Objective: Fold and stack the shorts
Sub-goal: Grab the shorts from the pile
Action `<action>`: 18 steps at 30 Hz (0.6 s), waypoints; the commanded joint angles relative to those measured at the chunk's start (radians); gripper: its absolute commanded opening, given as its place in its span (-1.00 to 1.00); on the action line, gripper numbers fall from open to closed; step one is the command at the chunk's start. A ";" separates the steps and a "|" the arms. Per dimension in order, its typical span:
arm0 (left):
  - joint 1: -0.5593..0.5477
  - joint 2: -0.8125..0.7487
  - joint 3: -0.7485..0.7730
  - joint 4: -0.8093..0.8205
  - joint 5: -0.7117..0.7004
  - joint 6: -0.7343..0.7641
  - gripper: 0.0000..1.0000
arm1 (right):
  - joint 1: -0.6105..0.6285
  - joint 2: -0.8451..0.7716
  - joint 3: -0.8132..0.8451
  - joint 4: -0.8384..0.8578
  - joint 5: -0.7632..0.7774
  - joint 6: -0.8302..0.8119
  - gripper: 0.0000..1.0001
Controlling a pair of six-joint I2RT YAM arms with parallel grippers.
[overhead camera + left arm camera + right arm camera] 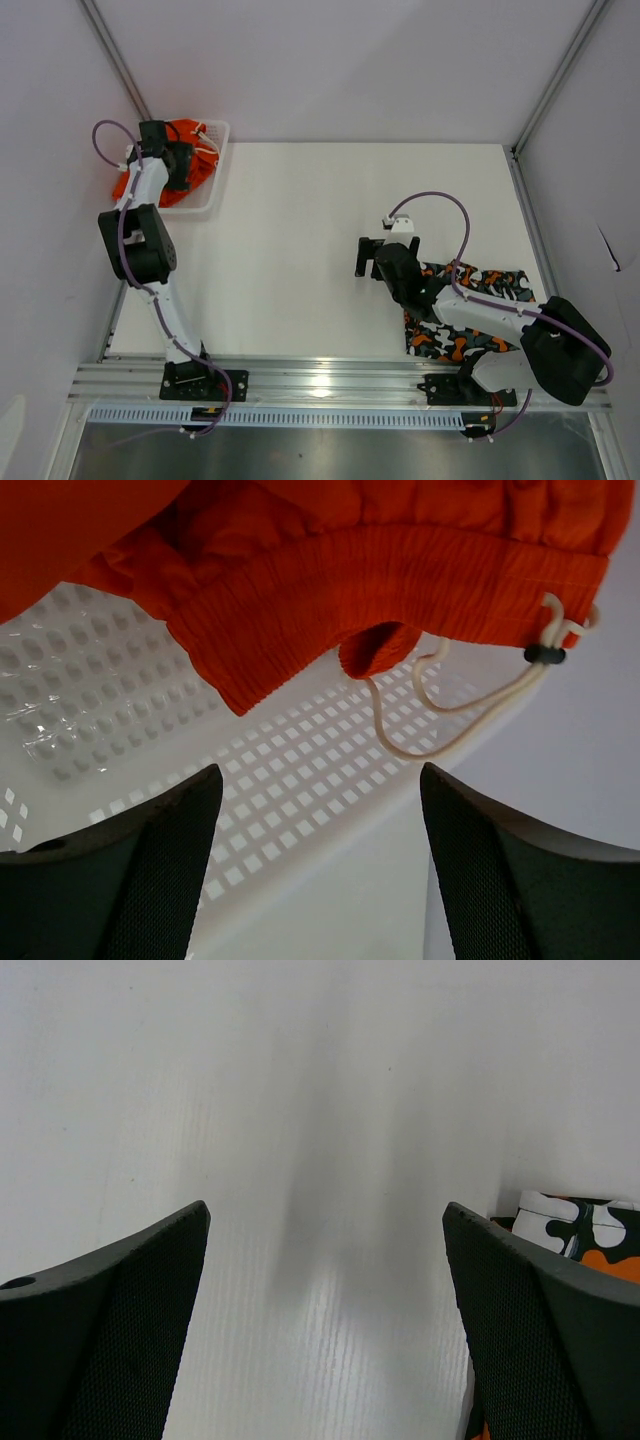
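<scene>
The plain orange shorts [190,150] lie bunched in the white mesh basket [205,207] at the table's far left. In the left wrist view their ribbed waistband [400,570] and white drawstring [450,715] hang over the basket wall [280,780]. My left gripper [185,178] [320,775] hovers over the basket, open, with nothing between its fingers and just short of the waistband. The patterned shorts [470,315] [580,1225] lie folded at the near right, partly under my right arm. My right gripper [366,258] [325,1210] is open above bare table to the left of them.
The white table [320,230] is closed in by white walls with metal posts [555,75] at the back corners. An aluminium rail [330,380] runs along the near edge and carries both arm bases.
</scene>
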 commanded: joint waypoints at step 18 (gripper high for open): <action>0.021 0.233 0.252 -0.032 -0.090 -0.079 -0.84 | 0.005 0.021 0.027 0.051 0.064 0.011 0.99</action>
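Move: The orange shorts lie bunched in the white basket under the left hand. Their middle is about 2 cm ahead, 4 cm left and 9 cm down; the nearest waistband corner is roughly 2 cm ahead, 2 cm left and 7 cm below. Their drawstring is some 9 cm ahead, 5 cm right and 7 cm lower. The basket's middle is about 2 cm ahead, 1 cm left and 10 cm down. From the right hand the shorts lie around 27 cm ahead, 55 cm left and 5 cm lower. The left fingers pinch the gathered waistband corner of the orange shorts, closing from wide open to nearly shut late in the move. To get there the hand sinks about 7 cm into the basket, drifting a couple of centimetres forward and left, and turns only some 5 to 10 degrees. ##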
